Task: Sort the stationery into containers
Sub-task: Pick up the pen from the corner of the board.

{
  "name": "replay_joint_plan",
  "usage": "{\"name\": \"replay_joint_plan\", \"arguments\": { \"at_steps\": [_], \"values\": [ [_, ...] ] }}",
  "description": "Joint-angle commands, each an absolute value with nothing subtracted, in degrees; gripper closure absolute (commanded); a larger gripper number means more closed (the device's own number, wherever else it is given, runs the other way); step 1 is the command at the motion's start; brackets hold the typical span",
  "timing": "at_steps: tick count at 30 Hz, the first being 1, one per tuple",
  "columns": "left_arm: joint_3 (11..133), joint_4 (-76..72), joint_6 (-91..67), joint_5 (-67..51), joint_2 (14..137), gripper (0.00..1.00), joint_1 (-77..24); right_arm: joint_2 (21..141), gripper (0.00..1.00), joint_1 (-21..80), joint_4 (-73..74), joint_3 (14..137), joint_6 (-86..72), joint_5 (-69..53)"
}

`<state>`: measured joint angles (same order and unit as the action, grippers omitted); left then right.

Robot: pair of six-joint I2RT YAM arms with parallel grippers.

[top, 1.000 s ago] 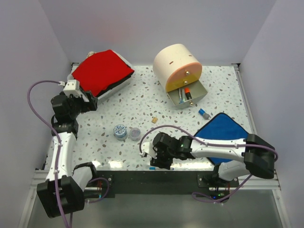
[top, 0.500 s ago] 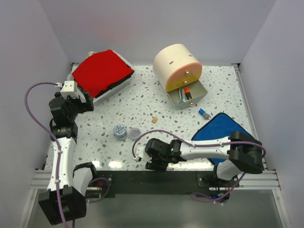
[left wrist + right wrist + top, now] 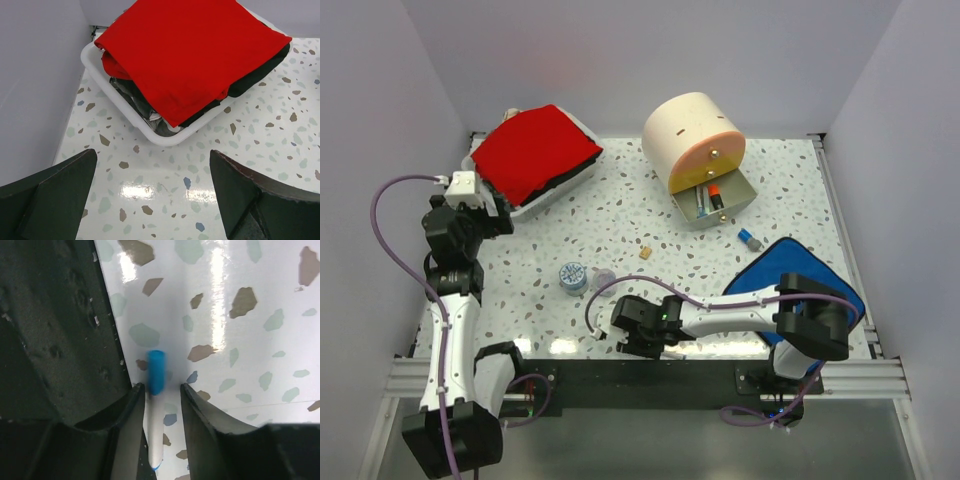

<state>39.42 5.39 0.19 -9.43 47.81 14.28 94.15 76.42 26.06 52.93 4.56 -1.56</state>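
Note:
My right gripper (image 3: 623, 338) is low at the table's near edge. In the right wrist view a white pen with a blue cap (image 3: 156, 371) lies between its fingers (image 3: 161, 388): the left finger touches it and a narrow gap remains at the right finger, so the gripper is still closing. My left gripper (image 3: 152, 185) hangs wide open and empty in front of the white case with the red top (image 3: 125, 111). The cream drum (image 3: 692, 132) has its grey drawer (image 3: 732, 205) pulled out, with an orange-black highlighter (image 3: 715, 192) inside. A blue-patterned tape roll (image 3: 573, 276) and a purple roll (image 3: 604, 279) sit mid-table.
A tiny tan cube (image 3: 645, 253) lies mid-table and a blue-grey stub (image 3: 750, 239) lies near the drawer. The flat blue cloth (image 3: 790, 272) is at the right, under the right arm. The black front rail runs just beside the pen.
My right gripper slid left along the near edge and its jaws narrowed around the pen. My left arm drew back slightly to the left, still open.

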Motion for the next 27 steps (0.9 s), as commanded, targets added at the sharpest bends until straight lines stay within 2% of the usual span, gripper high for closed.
{"name": "replay_joint_plan", "arguments": {
  "at_steps": [1,2,3,8,19,23,27],
  "values": [
    [39.81,4.39,1.06,-8.0,47.11,0.0,13.71,96.5,0.76,76.82,26.89,53.44,3.87,-1.67],
    [40.25,4.48,0.97,-8.0,47.28,0.0,13.62,96.68,0.92,76.73,26.89,53.44,3.87,-1.84],
    [40.51,4.74,0.97,-8.09,47.46,0.0,13.71,96.77,1.0,76.82,26.98,53.52,3.95,-1.24],
    [43.76,6.15,2.02,-8.35,50.01,0.0,13.45,94.22,1.0,73.93,27.33,53.52,10.88,1.75],
    [53.07,10.72,3.96,-11.86,57.91,0.0,13.54,86.58,1.0,56.17,40.07,62.22,33.73,5.8],
    [55.28,10.11,2.99,-14.85,60.2,0.0,13.54,82.71,1.0,47.85,36.92,64.68,45.77,9.48],
    [56.78,9.85,1.58,-16.7,61.78,0.0,13.45,84.54,1.0,39.13,34.81,70.21,55.09,8.63]
  ]
}}
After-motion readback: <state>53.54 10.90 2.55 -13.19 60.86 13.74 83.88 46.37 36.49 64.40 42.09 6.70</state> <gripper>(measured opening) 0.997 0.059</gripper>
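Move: The pen lies flat along the table's near edge, between the half-open right fingers. They straddle it by its blue cap, so its middle is about 3 cm to the hand's right and 1 cm below. Beyond the hand, the wooden block is roughly 22 cm straight ahead, the clear jar 16 cm ahead and 9 cm left, and the open drawer some 33 cm ahead and 16 cm right. From the left hand, the pen is about 25 cm back, 36 cm right and 22 cm below. Staying in place at first, the right fingers close on the pen just below its blue cap. The hand then carries it forward about 20 cm and somewhat right, towards the open drawer, skimming low before climbing over 10 cm as the fingertips swing forward. The open, empty left hand eases forward and slightly up, towards the red cloth. ##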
